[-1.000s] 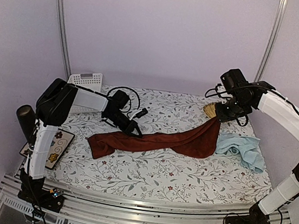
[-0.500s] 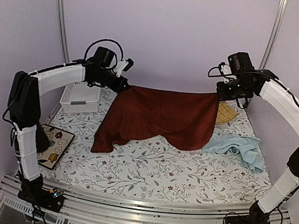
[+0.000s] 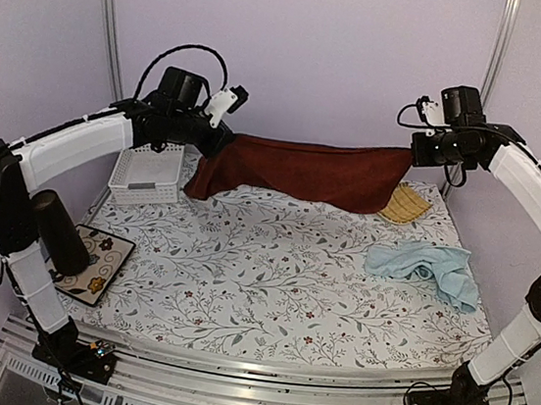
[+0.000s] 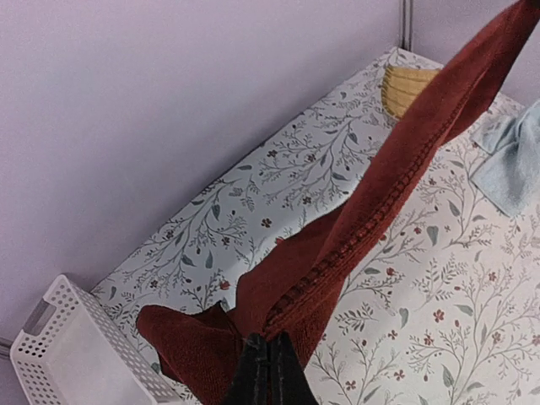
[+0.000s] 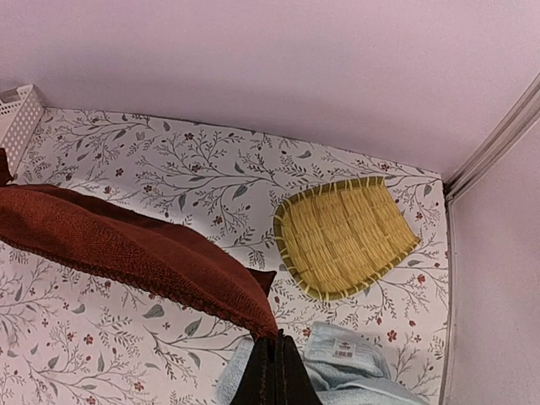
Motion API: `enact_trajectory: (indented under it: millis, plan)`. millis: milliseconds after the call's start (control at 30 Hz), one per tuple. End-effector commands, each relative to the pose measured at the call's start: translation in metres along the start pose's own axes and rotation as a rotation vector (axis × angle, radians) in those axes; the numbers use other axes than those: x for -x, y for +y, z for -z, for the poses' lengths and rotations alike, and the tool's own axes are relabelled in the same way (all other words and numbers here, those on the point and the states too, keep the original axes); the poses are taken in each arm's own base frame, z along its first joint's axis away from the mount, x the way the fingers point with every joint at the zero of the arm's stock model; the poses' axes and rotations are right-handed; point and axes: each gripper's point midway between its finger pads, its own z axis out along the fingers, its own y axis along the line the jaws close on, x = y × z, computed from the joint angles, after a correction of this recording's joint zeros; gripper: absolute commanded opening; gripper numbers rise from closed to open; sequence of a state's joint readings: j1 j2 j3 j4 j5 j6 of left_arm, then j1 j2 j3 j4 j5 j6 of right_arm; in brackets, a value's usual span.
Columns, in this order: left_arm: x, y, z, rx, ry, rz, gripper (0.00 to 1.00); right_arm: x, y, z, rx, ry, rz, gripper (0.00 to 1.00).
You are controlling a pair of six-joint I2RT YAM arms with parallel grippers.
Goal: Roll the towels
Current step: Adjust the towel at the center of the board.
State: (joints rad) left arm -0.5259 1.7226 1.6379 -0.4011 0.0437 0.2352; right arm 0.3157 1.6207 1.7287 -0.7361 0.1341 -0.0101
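Observation:
The rust-red towel (image 3: 304, 170) hangs stretched in the air over the back of the table, held by two corners. My left gripper (image 3: 221, 137) is shut on its left corner, with the towel (image 4: 371, 211) running away from the fingertips. My right gripper (image 3: 413, 153) is shut on the right corner, the red towel (image 5: 126, 245) sagging off to the left. Crumpled on the table at the right lies the pale blue towel (image 3: 425, 269), which the right wrist view shows below the jaws (image 5: 354, 359).
A yellow woven mat (image 3: 405, 203) lies at the back right corner. A white plastic basket (image 3: 146, 172) stands at the back left. A dark cylinder (image 3: 58, 229) and a flowered tile (image 3: 95, 265) sit at the near left. The back wall is close behind the towel.
Both grippers rose and moved back and apart, lifting the red towel off the table. It went from lying bunched, to hanging spread, to pulled taut near the back wall.

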Motion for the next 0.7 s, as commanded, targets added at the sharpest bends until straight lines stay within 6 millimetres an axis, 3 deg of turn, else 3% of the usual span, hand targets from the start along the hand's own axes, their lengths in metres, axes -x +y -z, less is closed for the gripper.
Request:
enact_trajectory:
  millis: [0,100,167,267,333,433,500,600,667]
  plan:
    - [-0.072,-0.066,-0.006,-0.150,0.173,-0.040,0.00,-0.052,-0.004,0.019,0.010,0.134,0.008,0.02]
    - [-0.118,-0.115,-0.004,-0.301,0.283,-0.016,0.00,-0.081,-0.007,0.027,-0.008,0.208,-0.017,0.02]
    - [-0.136,-0.142,0.001,-0.396,0.318,-0.003,0.00,-0.091,-0.010,0.031,-0.021,0.238,-0.012,0.02]
    - [-0.143,-0.168,0.010,-0.540,0.326,0.033,0.23,-0.105,-0.016,0.032,-0.055,0.282,0.017,0.02]
    - [-0.140,-0.177,0.015,-0.603,0.319,0.043,0.44,-0.112,-0.020,0.031,-0.078,0.300,0.025,0.02]
    - [-0.136,-0.183,0.017,-0.661,0.314,0.049,0.64,-0.121,-0.022,0.029,-0.090,0.332,0.033,0.02]
    - [-0.139,-0.177,0.012,-0.636,0.323,0.048,0.75,-0.125,-0.024,0.028,-0.102,0.344,0.036,0.02]
    - [-0.146,-0.144,-0.010,-0.475,0.354,0.059,0.86,-0.124,-0.026,0.028,-0.116,0.341,0.040,0.02]
    - [-0.161,-0.117,-0.034,-0.355,0.420,0.096,0.88,-0.124,-0.026,0.027,-0.116,0.341,0.039,0.02]
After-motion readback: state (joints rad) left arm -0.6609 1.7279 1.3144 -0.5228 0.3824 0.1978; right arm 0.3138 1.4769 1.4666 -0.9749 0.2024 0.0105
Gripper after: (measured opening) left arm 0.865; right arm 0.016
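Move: My left hand and my right hand each hold a top corner of the red towel, hanging between them about 30 cm above the table. From my left hand the middle of the board is about 5 cm back, 13 cm right; the white basket is 13 cm ahead, 21 cm left. From my right hand that middle is 5 cm back, 28 cm left; the blue towel is 8 cm back, 7 cm right; the wicker tray is 19 cm ahead, 2 cm right. I swing the red towel back and down: my left hand drops some 15 cm while drawing back about as far and a little right, tipping its fingers about 30 degrees farther down and turning clockwise. As it slows I open its fingers nearly wide and let go of the corner. My right hand keeps its pinch and draws down and back about 9 cm each, drifting right. ##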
